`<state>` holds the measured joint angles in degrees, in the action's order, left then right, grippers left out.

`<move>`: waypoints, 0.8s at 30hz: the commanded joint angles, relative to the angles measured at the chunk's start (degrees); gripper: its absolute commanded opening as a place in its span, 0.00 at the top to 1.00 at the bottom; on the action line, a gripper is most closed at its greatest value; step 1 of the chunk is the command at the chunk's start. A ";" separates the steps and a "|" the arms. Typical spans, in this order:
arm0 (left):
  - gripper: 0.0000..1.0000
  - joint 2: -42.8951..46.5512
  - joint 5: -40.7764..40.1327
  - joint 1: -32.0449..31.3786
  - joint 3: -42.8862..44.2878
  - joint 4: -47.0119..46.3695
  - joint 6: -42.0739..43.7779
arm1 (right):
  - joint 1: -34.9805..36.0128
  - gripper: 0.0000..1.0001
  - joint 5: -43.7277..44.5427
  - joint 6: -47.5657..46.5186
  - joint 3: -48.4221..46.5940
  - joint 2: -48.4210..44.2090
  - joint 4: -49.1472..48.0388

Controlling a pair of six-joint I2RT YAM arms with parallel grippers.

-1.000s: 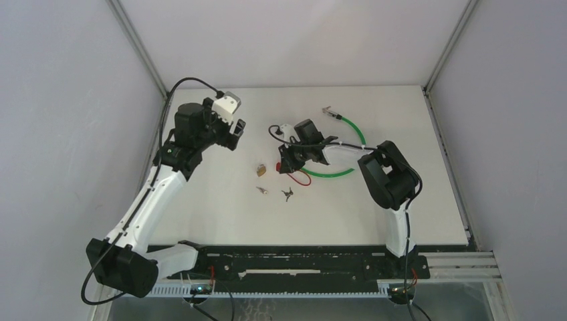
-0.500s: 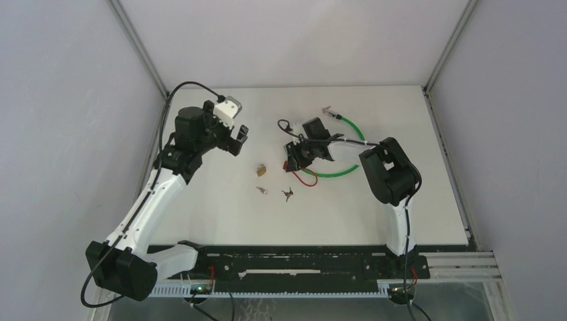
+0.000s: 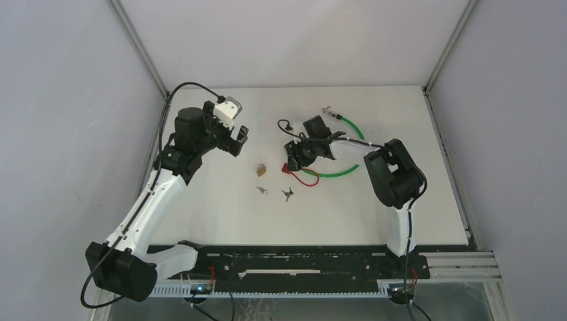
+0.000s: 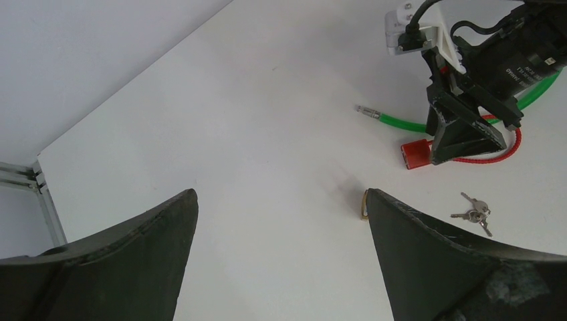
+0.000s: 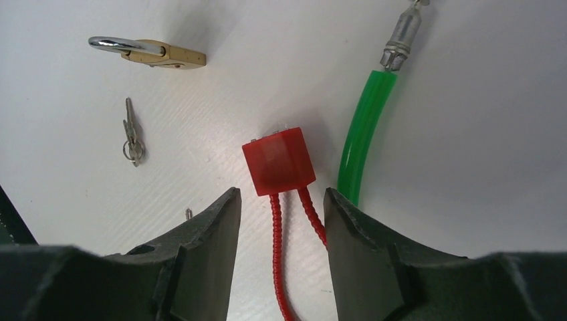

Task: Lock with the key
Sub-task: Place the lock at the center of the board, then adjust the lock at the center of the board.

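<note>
The brass padlock [image 3: 261,170] lies on its side on the white table, its steel shackle [image 5: 114,44] showing in the right wrist view. A single key [image 3: 262,190] and a small key bunch [image 3: 287,194] lie just in front of it. My left gripper [image 3: 239,138] hovers up and to the left of the padlock, open wide with nothing between its fingers. My right gripper [image 3: 294,160] is open, its fingers either side of the thin cable of a red cable lock [image 5: 279,161], which rests on the table.
A green cable [image 3: 341,170] with a metal tip [image 5: 400,37] curves round the right gripper. The red cable [image 3: 306,178] loops beside it. Grey walls stand left and right, and the table's back edge is far off.
My right gripper has opened and drawn back a little to the right, leaving the red lock on the table. My left gripper has stayed open and shifted slightly right.
</note>
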<state>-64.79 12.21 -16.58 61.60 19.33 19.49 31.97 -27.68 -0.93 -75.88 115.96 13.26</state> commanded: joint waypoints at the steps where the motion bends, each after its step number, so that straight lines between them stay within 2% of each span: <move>1: 0.00 2.16 0.05 0.27 -1.18 -2.51 -0.06 | 0.46 0.43 2.14 -2.92 -0.33 -5.97 0.26; 9: 0.00 2.20 -1.75 0.25 -1.32 -2.90 -0.37 | -1.44 0.39 7.57 -5.87 2.06 -11.68 0.35; 16: 0.00 0.34 -0.81 0.24 0.56 -0.53 -1.96 | -13.02 0.39 8.99 -6.55 2.24 -13.86 1.10; 21: 0.00 -0.62 0.91 0.23 1.18 1.12 -0.89 | -19.87 0.39 3.26 -11.02 2.29 -14.39 5.63; 24: 0.00 -1.04 1.23 0.28 1.73 2.11 -0.35 | -21.71 0.40 -1.55 -19.42 2.29 -15.21 11.65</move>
<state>-65.56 12.03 -16.58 61.60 20.67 19.03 10.68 -22.50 -10.55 -73.76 104.38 17.76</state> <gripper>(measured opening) 0.998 0.603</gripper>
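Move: The red lock lies just off the right fingertips, some 2 cm to their left, 1 cm back and 2 cm lower, already out of the grip. From the right hand the brass padlock stands about 10 cm left and 1 cm back, the key bunch 9 cm back and 2 cm left, and the green hose's near tip 6 cm ahead and 2 cm left. From the left hand the red lock is roughly 13 cm right, 2 cm back and 25 cm below. Lift the right gripper clear of the red lock, rising about 6 cm with the fingers kept half open. Then sweep it right, some 17 cm in all, and forward about half as far, away from the lock and out over the loop of the green hose, turning the wrist roughly 20 degrees clockwise as it goes. ##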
